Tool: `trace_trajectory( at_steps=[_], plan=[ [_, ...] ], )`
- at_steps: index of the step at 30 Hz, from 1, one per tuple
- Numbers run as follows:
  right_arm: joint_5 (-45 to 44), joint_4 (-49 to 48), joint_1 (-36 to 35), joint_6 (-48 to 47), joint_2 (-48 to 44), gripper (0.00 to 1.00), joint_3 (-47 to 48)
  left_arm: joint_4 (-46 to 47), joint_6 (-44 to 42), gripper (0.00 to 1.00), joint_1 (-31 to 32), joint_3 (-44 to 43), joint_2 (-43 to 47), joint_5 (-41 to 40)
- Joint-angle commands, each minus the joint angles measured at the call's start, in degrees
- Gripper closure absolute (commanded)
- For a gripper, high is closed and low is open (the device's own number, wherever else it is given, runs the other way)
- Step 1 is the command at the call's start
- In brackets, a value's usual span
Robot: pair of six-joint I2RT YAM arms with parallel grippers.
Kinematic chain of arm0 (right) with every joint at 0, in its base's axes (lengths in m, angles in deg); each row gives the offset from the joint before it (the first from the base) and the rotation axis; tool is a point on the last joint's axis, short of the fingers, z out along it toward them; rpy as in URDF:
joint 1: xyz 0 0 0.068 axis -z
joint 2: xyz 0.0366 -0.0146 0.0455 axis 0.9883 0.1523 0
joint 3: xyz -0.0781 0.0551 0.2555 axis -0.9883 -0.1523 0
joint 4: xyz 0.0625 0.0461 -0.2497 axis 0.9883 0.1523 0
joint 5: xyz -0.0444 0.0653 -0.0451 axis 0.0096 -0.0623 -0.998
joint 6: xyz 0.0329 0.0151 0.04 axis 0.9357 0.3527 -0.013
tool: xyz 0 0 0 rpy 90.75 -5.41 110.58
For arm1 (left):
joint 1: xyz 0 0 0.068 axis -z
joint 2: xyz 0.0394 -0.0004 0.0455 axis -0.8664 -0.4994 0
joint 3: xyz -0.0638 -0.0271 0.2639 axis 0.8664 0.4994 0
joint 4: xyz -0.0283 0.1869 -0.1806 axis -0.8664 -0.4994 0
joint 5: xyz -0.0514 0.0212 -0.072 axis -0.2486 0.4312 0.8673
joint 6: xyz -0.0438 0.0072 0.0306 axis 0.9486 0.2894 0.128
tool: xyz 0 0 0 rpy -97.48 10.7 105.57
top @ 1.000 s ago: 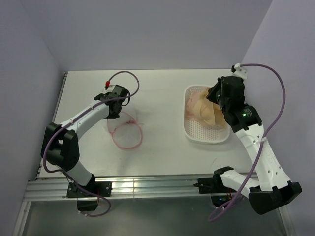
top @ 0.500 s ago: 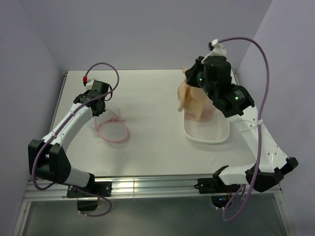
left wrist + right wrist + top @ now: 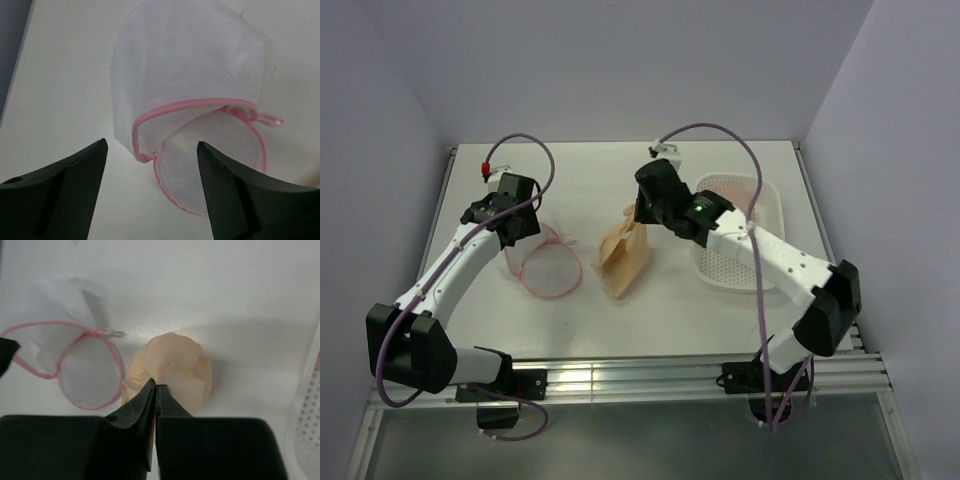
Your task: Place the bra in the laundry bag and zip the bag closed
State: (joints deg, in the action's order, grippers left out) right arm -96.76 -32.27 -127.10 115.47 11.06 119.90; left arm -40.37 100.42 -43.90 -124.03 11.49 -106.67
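The laundry bag (image 3: 551,268) lies on the table left of centre, a white mesh pouch with its pink zipper rim gaping in a ring. In the left wrist view the laundry bag (image 3: 190,85) has its top flap folded back and its mouth facing me. My left gripper (image 3: 518,233) hovers at the bag's left edge, open, with the rim corner just beyond its fingertips (image 3: 80,180) and nothing held. My right gripper (image 3: 638,215) is shut on the peach-tan bra (image 3: 624,262), which hangs bunched below it over mid-table, right of the bag. From the right wrist, the bra (image 3: 175,362) sags under the jaws beside the bag (image 3: 85,365).
A white perforated plastic basket (image 3: 745,262) stands at the right, behind my right arm; its rim (image 3: 306,425) shows at the right wrist view's edge. A metal rail runs along the near table edge, and purple walls close in on both sides.
My right arm lifted the bra out of the basket and swung it left to mid-table. My left gripper opened and let go of the bag's rim; the bag now gapes open.
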Motion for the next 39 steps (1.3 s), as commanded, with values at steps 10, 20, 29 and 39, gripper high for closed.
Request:
trace_trajectory(
  at_steps=[10,20,29,39],
  plan=[
    [0.6,-7.6,0.3,2.8,11.8,0.36,-1.2,2.3,0.5,0.05,0.3,0.4,8.4,2.6],
    [-4.5,-7.4,1.0,6.9,2.1,0.16,-11.1,-1.9,2.2,0.02,18.3,-5.6,10.7,-3.9],
    [3.7,-14.9,10.0,9.9,-5.9,0.15,-28.9,1.0,7.8,0.03,36.8,-5.5,-3.4,-7.4],
    [9.2,-19.9,15.7,9.8,-4.8,0.19,-35.9,1.6,10.6,0.02,42.4,-11.9,-21.2,-11.3]
  ],
)
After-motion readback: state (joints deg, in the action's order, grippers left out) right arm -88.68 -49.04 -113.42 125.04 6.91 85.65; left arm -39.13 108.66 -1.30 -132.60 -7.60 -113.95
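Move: The right hand holds the bra hanging above its spot on the bare table, some 21 cm below and 1 cm left of that hand, neither ahead nor back. From this hand the laundry bag lies about 20 cm left and 1 cm ahead, the basket 25 cm right and 8 cm ahead. The hanging bra is 21 cm right of the left hand, 2 cm back and about level; the bag is 12 cm below that hand, 3 cm ahead, 2 cm right. Right hand lowers the bra about 10 cm, releases it, withdraws right; open left hand arcs 25 cm right towards it. ##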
